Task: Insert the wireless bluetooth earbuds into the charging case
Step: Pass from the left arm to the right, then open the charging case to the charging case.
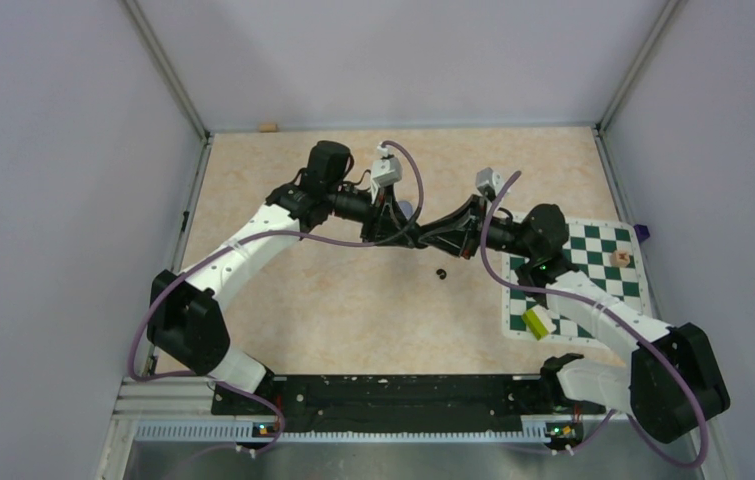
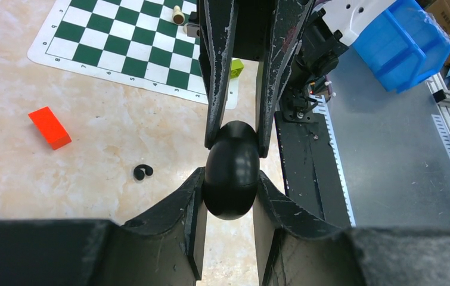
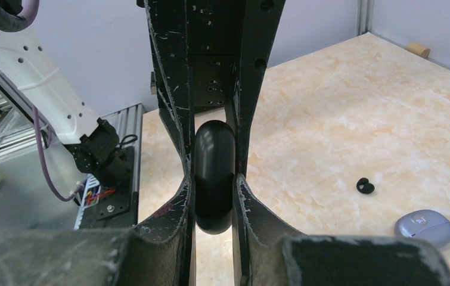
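Observation:
A glossy black egg-shaped charging case [image 2: 230,173] hangs above the table, gripped from both ends. My left gripper [image 2: 229,192] is shut on its near end, and my right gripper [image 3: 215,192] is shut on the same case [image 3: 213,173] from the other side. In the top view the two grippers [image 1: 408,238] [image 1: 445,240] meet tip to tip mid-table, hiding the case. One black earbud [image 1: 442,273] lies loose on the table just below them [image 2: 142,172] [image 3: 365,186]. A lilac case [image 3: 424,227] lies shut on the table beside it.
A green-and-white chessboard mat [image 1: 593,262] lies at the right with a yellow-green block [image 1: 537,321] and a small wooden piece [image 1: 620,258] on it. A red block [image 2: 50,127] lies near the mat. A cork-like peg [image 1: 268,127] sits at the back wall.

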Motion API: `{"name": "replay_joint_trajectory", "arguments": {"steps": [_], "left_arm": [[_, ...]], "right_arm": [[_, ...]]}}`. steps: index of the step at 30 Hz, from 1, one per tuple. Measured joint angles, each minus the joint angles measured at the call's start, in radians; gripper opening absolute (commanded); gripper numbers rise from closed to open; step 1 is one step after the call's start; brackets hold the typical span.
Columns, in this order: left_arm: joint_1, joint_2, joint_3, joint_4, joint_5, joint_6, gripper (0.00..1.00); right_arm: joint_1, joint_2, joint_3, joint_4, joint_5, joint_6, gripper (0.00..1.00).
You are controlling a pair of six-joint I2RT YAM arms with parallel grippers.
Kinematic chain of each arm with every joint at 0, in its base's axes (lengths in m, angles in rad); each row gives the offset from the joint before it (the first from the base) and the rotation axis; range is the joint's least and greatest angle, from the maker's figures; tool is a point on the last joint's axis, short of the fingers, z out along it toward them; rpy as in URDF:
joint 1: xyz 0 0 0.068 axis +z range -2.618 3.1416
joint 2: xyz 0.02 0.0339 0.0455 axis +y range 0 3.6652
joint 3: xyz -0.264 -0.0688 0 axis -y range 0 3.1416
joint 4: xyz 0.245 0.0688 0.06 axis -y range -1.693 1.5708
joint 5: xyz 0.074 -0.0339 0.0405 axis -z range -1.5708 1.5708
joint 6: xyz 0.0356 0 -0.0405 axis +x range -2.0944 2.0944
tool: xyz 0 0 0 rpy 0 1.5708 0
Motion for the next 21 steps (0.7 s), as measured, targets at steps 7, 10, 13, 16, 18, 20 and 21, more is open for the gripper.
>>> {"name": "replay_joint_trajectory", "arguments": {"steps": [7, 10, 13, 16, 18, 20, 21], "left_arm": [[0.002, 0.0, -0.001, 0.007, -0.007, -0.004, 0.02], [0.003, 0.0, -0.007, 0.011, -0.017, 0.009, 0.01], [0.005, -0.001, -0.016, 0.014, -0.026, 0.02, 0.0], [0.007, -0.001, -0.021, 0.01, -0.027, 0.029, 0.0], [0.005, -0.001, -0.021, 0.008, -0.021, 0.033, 0.0], [0.003, -0.001, -0.021, 0.006, -0.021, 0.035, 0.0], [0.002, -0.001, -0.021, 0.006, -0.021, 0.035, 0.0]], "right_arm": [[0.0, 0.001, 0.0, -0.001, 0.014, -0.001, 0.31], [0.0, -0.003, 0.0, -0.02, 0.037, -0.021, 0.38], [-0.005, -0.019, 0.0, -0.058, 0.081, -0.053, 0.42], [-0.021, -0.042, 0.0, -0.071, 0.126, -0.074, 0.43], [-0.038, -0.054, 0.0, -0.072, 0.156, -0.085, 0.45], [-0.049, -0.061, 0.0, -0.077, 0.17, -0.089, 0.5], [-0.053, -0.065, 0.0, -0.082, 0.173, -0.089, 0.52]]}}
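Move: The black charging case is pinched between my hands, its middle about 1 cm to the right of my left hand point and 1 cm to the left of my right, level with both. On the table some 24 cm below my right hand, the black earbuds lie roughly 2 cm ahead and 4 cm right, the red block 12 cm ahead and 8 cm right, and the grey case 16 cm ahead and 4 cm left. I keep my left hand's grip on the body of the charging case, sinking barely 1 cm, while my right fingers open from their pinch on its lid end. After a brief pause my right hand backs off forward and to the right, about 4 to 5 cm in all, rising slightly at the end and turning some 15 degrees clockwise. ##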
